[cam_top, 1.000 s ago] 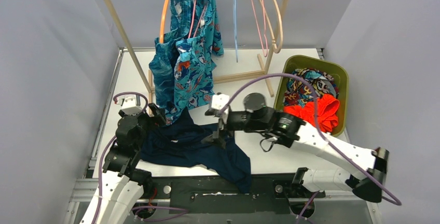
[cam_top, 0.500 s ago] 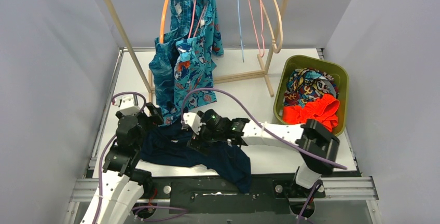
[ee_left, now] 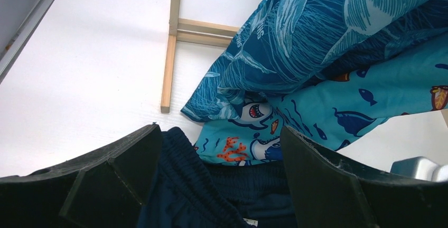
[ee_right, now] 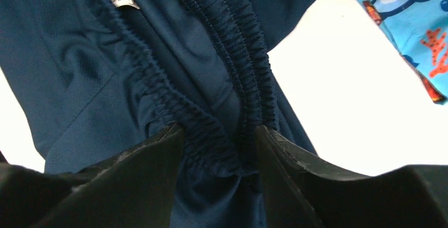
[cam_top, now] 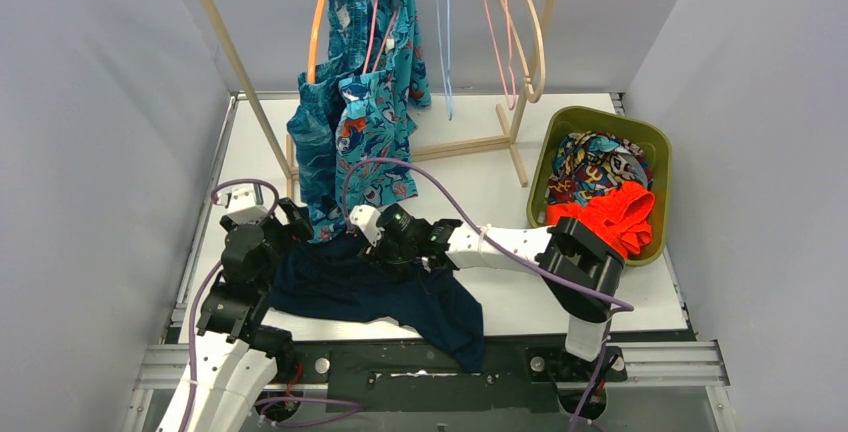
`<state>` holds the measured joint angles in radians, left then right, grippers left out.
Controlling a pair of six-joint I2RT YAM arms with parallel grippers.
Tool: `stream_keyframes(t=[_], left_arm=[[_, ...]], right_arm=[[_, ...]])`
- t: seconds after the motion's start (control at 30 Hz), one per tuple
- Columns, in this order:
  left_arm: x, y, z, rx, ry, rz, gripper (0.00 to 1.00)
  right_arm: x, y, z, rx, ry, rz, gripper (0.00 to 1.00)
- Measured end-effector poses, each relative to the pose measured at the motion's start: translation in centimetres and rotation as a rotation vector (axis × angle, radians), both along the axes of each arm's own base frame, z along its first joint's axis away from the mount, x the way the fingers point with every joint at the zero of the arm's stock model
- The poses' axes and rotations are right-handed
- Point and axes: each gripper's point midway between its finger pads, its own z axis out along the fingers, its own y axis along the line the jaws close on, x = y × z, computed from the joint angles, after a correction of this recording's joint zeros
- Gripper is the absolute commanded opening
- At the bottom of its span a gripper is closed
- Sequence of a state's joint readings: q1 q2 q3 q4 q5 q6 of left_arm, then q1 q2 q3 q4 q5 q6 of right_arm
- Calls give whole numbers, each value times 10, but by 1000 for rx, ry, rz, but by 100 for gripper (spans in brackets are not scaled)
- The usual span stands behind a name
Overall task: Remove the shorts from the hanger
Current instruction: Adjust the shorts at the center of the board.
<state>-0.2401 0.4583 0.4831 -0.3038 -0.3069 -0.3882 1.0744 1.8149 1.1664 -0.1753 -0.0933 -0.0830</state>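
Navy shorts (cam_top: 370,287) lie crumpled on the white table at the near edge. My right gripper (cam_top: 383,255) is closing on their bunched elastic waistband (ee_right: 211,101), which fills the gap between both fingers. My left gripper (cam_top: 292,220) stands open over the waistband's left end (ee_left: 211,191), fingers wide apart and not pinching it. Teal leaf-print shorts (cam_top: 318,142) and turquoise cartoon-print shorts (cam_top: 375,132) hang from an orange hanger (cam_top: 320,12) and a pink hanger (cam_top: 378,12) on the rail, their hems brushing the navy pair.
A wooden rack (cam_top: 235,62) stands at the back with empty pale blue (cam_top: 440,32), pink (cam_top: 495,32) and wooden (cam_top: 535,42) hangers. Its foot (ee_left: 169,64) rests on the table by my left gripper. A green basket (cam_top: 655,142) at right holds orange-red (cam_top: 610,214) and multicolour (cam_top: 590,167) shorts.
My right arm came down onto the navy waistband, and its jaws closed in on the fabric. The pale blue hanger is swinging. My left arm has stayed put.
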Motion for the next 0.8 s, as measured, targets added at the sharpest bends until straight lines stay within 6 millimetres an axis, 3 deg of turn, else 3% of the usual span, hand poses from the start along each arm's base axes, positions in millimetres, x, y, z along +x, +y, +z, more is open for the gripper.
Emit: stream_keyframes(t=[0.07,0.13,0.17,0.33,0.53,0.63,0.7,0.8], left_arm=[[0,0,0,0,0,0,83],[0,1,0,1,0,4,83],[0,1,0,1,1,8,83],[-2,5,-1,3,5,25,83],[-2,5,0,-2,-1,31,83],[-2,5,0,-2,0,32,83],[-2,5,0,-2,-1,32,83],[-2,5,0,-2,-1,32,83]], right_arm=[[-2,1,0,10,16,7,33],[-9,2,-1,11,37,46,7],[-14,1,-1,4,46,77,0],[-32,-33,13,-21,82,133,0],[-25,-94,76,28,24,45,0],[-39,-118,98,54,2,38,0],[-49,-131,103,65,0,36,0],[-63,-146,104,72,18,31,11]])
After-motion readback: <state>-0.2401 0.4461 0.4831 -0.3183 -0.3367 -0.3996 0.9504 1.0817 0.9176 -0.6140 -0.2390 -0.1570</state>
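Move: The right hand is down at the table over the navy shorts, its half-open fingers on either side of a fold of their waistband, about 1 cm below the hand point. The rest of these shorts lies some 7 cm back and 3 cm to the right. The hanging fish-print shorts are about 13 cm straight ahead and 13 cm up, with the whale-print shorts 7 cm to the left of them. From the left hand, the waistband lies about 10 cm right, 3 cm back and 14 cm below. The right fingers finish closing from part-open to nearly shut on the navy waistband while the hand slides about 3 cm back at table level. Keeping the pinch, the hand then sweeps right, about 15 cm in all, and rises some 10 cm, easing farther back towards the base near the end, so that it pulls the waistband away from beneath the hanging shorts with little turn of the wrist. ##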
